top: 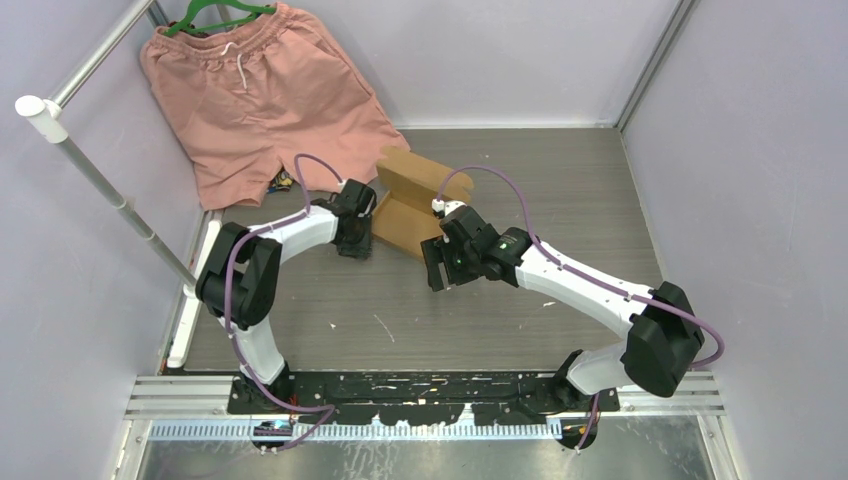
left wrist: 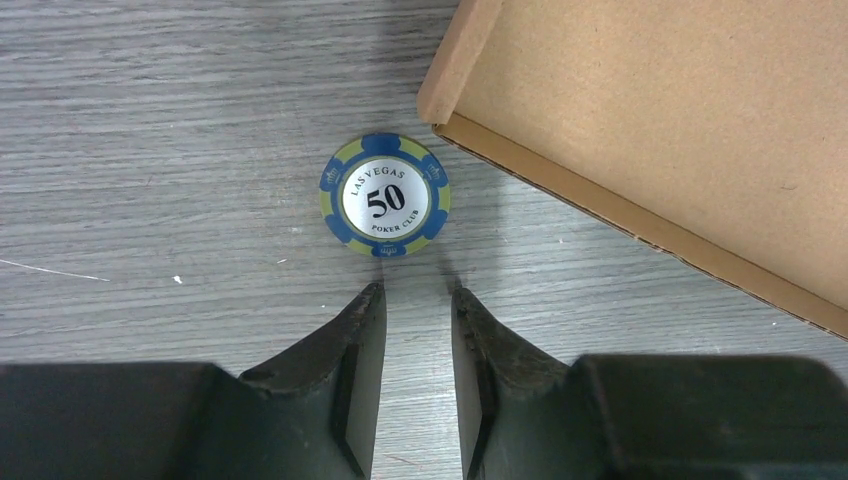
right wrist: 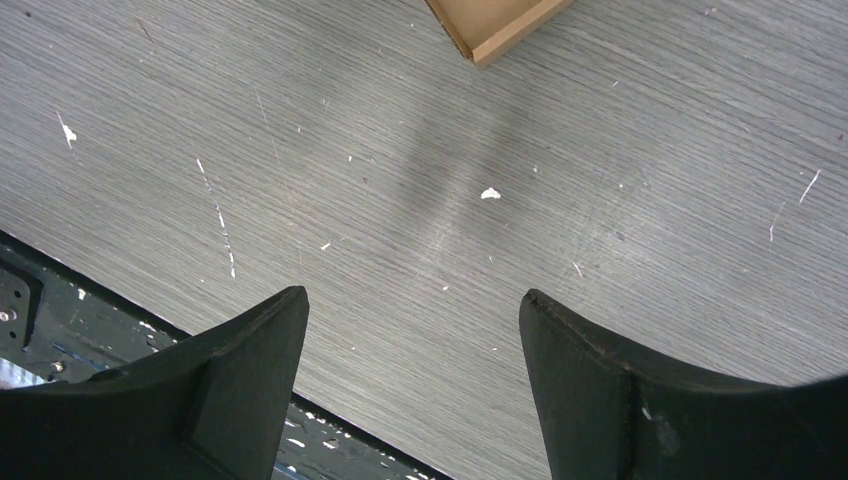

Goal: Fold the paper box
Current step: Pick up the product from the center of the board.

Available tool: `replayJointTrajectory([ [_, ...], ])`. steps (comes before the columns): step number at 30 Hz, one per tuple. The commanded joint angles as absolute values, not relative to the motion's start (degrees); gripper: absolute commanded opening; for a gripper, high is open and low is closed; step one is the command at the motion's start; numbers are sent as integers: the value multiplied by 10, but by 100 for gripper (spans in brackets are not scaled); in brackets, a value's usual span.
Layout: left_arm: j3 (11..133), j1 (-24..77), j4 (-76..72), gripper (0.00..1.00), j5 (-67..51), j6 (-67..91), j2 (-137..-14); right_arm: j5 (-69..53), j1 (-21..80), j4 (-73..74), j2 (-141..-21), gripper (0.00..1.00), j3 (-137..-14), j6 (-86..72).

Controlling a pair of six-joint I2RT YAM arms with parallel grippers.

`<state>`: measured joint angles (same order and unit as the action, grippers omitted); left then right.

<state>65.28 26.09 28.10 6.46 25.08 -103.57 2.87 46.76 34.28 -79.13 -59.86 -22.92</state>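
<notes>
The paper box [top: 408, 198] is brown corrugated cardboard, partly folded, lying at the table's middle back with one wall raised. In the left wrist view a corner of the paper box [left wrist: 650, 120] fills the upper right. My left gripper [top: 355, 240] hangs just left of the box. Its fingers [left wrist: 417, 292] stand a narrow gap apart over bare table, holding nothing. My right gripper [top: 438, 272] hovers at the box's near right side, wide open and empty [right wrist: 413, 296]. Only a corner of the box [right wrist: 495, 20] shows at the top of the right wrist view.
A blue and yellow poker chip [left wrist: 385, 195] marked 50 lies flat just beyond the left fingertips, beside the box corner. Salmon-pink shorts [top: 260, 95] on a green hanger lie at the back left by a white rail [top: 100, 180]. The black base plate [right wrist: 60, 320] edges the near side.
</notes>
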Motion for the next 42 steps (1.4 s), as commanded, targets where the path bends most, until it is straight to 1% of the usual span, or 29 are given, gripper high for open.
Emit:
replayJointTrajectory([
  [1, 642, 265, 313, 31, 62, 257, -1025, 30, 467, 327, -783, 82, -612, -237],
  [4, 648, 265, 325, 33, 72, 253, -1015, 29, 467, 327, -784, 82, -614, -237],
  [5, 650, 265, 329, 37, 76, 252, -1013, 29, 467, 328, -784, 82, -615, -237],
  [6, 653, 265, 329, 46, 81, 250, -1011, 29, 467, 328, -784, 83, -615, -238],
  [8, 656, 263, 330, 57, 91, 247, -1011, 28, 468, 329, -784, 82, -614, -238],
  [9, 660, 262, 334, 61, 94, 246, -1013, 29, 467, 329, -783, 82, -614, -238],
  [11, 669, 259, 335, 64, 97, 245, -1020, 29, 467, 329, -783, 82, -614, -237],
  [22, 675, 229, 272, 65, 73, 246, -1060, 31, 467, 337, -782, 83, -620, -233],
  [32, 712, 229, 265, 65, 64, 243, -1097, 30, 468, 340, -785, 82, -625, -232],
  [38, 716, 229, 264, 63, 60, 245, -1103, 29, 467, 342, -788, 82, -624, -231],
  [42, 716, 229, 267, 59, 55, 245, -1103, 29, 467, 340, -789, 82, -623, -231],
])
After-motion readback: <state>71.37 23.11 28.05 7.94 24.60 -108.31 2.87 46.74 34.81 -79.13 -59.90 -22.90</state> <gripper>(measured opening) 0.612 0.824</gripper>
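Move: The product, a blue poker chip flat on the table, lies about 4 cm ahead of the left hand, 1 cm to its left and 2 cm below. The box tray's middle is about 8 cm ahead and 11 cm to the right of that hand, 1 cm lower, its near corner almost at the chip; the raised lid stands roughly 16 cm ahead and 15 cm right, 4 cm higher. From the right hand the chip is some 11 cm ahead, 24 cm left and 12 cm below. The poker chip is taken between the left hand's fingers without being gripped yet: they spread to about two thirds open while the hand eases back 1 cm and to the left, then it glides level and forward about 5 cm, drifting slightly right again near the end, until the tips straddle the chip, the right finger close by the tray's corner. ##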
